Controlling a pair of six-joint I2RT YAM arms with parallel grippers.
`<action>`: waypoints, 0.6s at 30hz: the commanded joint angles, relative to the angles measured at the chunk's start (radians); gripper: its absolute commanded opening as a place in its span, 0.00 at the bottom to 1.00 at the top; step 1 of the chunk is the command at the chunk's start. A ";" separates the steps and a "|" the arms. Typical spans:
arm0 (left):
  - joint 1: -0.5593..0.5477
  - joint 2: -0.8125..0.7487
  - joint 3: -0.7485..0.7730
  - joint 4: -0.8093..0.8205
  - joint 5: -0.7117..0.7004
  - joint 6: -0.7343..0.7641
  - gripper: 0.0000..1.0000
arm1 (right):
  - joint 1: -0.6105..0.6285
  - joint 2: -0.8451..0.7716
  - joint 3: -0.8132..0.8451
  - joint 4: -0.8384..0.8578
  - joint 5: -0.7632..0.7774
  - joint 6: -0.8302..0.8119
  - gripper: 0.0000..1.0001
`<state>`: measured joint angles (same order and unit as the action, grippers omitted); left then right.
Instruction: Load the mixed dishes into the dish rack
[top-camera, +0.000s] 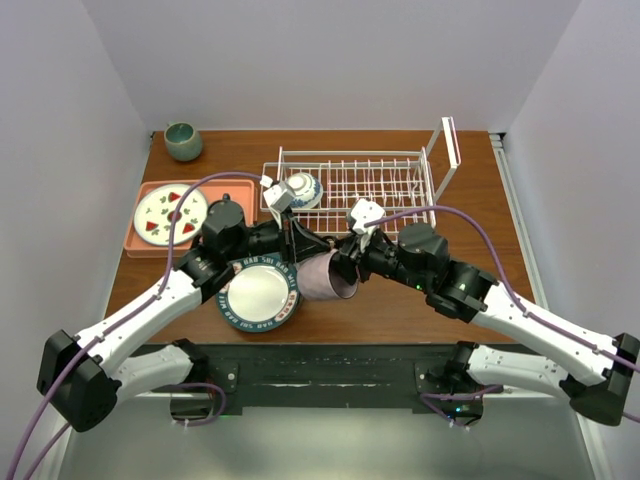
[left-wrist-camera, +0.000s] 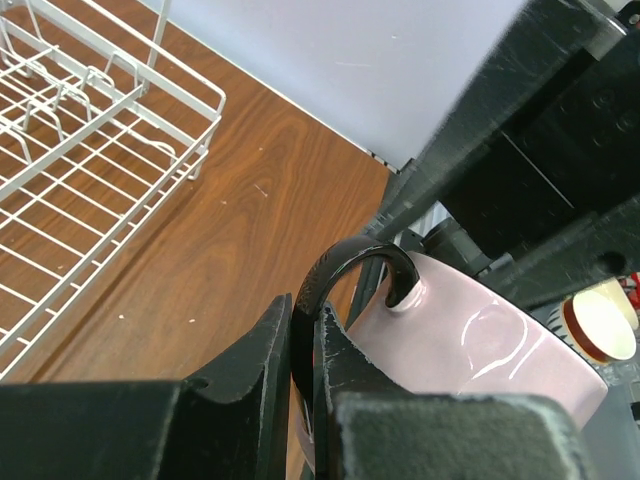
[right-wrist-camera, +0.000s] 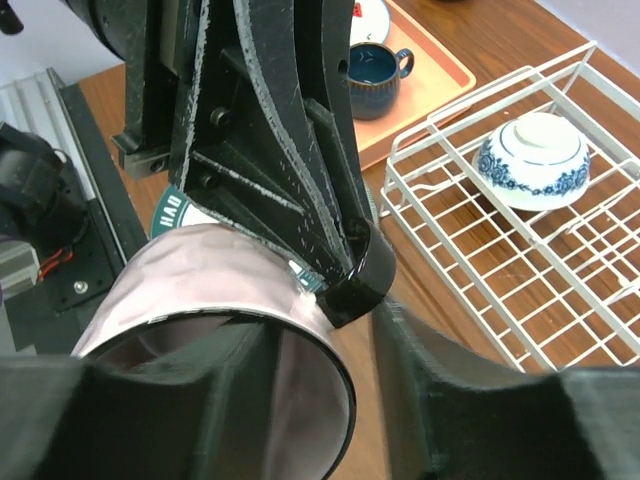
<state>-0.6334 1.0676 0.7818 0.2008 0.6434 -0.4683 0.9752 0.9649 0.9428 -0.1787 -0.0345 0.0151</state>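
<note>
The pinkish mug (top-camera: 328, 277) with a dark handle (left-wrist-camera: 345, 262) is held on its side above the table, in front of the dish rack (top-camera: 350, 185). My left gripper (top-camera: 300, 245) is shut on the handle, seen close in the left wrist view (left-wrist-camera: 300, 325). My right gripper (right-wrist-camera: 320, 345) is open and straddles the mug's rim (right-wrist-camera: 200, 280), one finger inside and one outside with a gap. The blue-and-white bowl (top-camera: 303, 189) sits upside down in the rack's left end. The lettered teal-rimmed plate (top-camera: 260, 295) lies under my left arm. The yellow plate is out of view.
A salmon-pink tray (top-camera: 140, 245) at the left holds the fruit-marked white plate (top-camera: 171, 215) and a dark blue cup (right-wrist-camera: 372, 78). A grey-green cup (top-camera: 183, 141) stands at the back left corner. The rack's tall wire end piece (top-camera: 449, 140) rises at its right end.
</note>
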 joint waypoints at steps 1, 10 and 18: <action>-0.012 -0.008 0.027 0.072 0.055 -0.018 0.00 | 0.000 0.005 -0.001 0.139 0.041 0.028 0.56; -0.012 -0.023 0.056 -0.003 -0.022 0.033 0.00 | 0.000 -0.041 -0.033 0.091 0.243 0.052 0.85; -0.011 -0.015 0.070 -0.044 -0.131 0.063 0.00 | 0.000 -0.115 -0.117 0.054 0.383 0.147 0.88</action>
<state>-0.6369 1.0676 0.7876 0.1322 0.5602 -0.4225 0.9768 0.9047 0.8585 -0.1570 0.2211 0.0963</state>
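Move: The pink mug, pinched by its black handle in the left hand, has its middle about 5 cm left of the right hand and 2 cm nearer the base, just below it; the right fingers are already part open there. The dish rack's middle is some 14 cm ahead of the left hand, 6 cm right and 15 cm lower, and about 18 cm straight ahead of the right hand. From the left hand, the blue-white bowl is 15 cm ahead and 6 cm left; the stacked plates lie 8 cm back and 17 cm left. The mug stays pinched by its handle in the left fingers, which stay almost still, then ease about 1 cm forward and down towards the rack. The right fingers, already loosened, spread from about half to nearly fully open while that hand draws off the mug, first forward, then mainly to the right and slightly down, about 4.5 cm in all, turning some 15 degrees clockwise. ##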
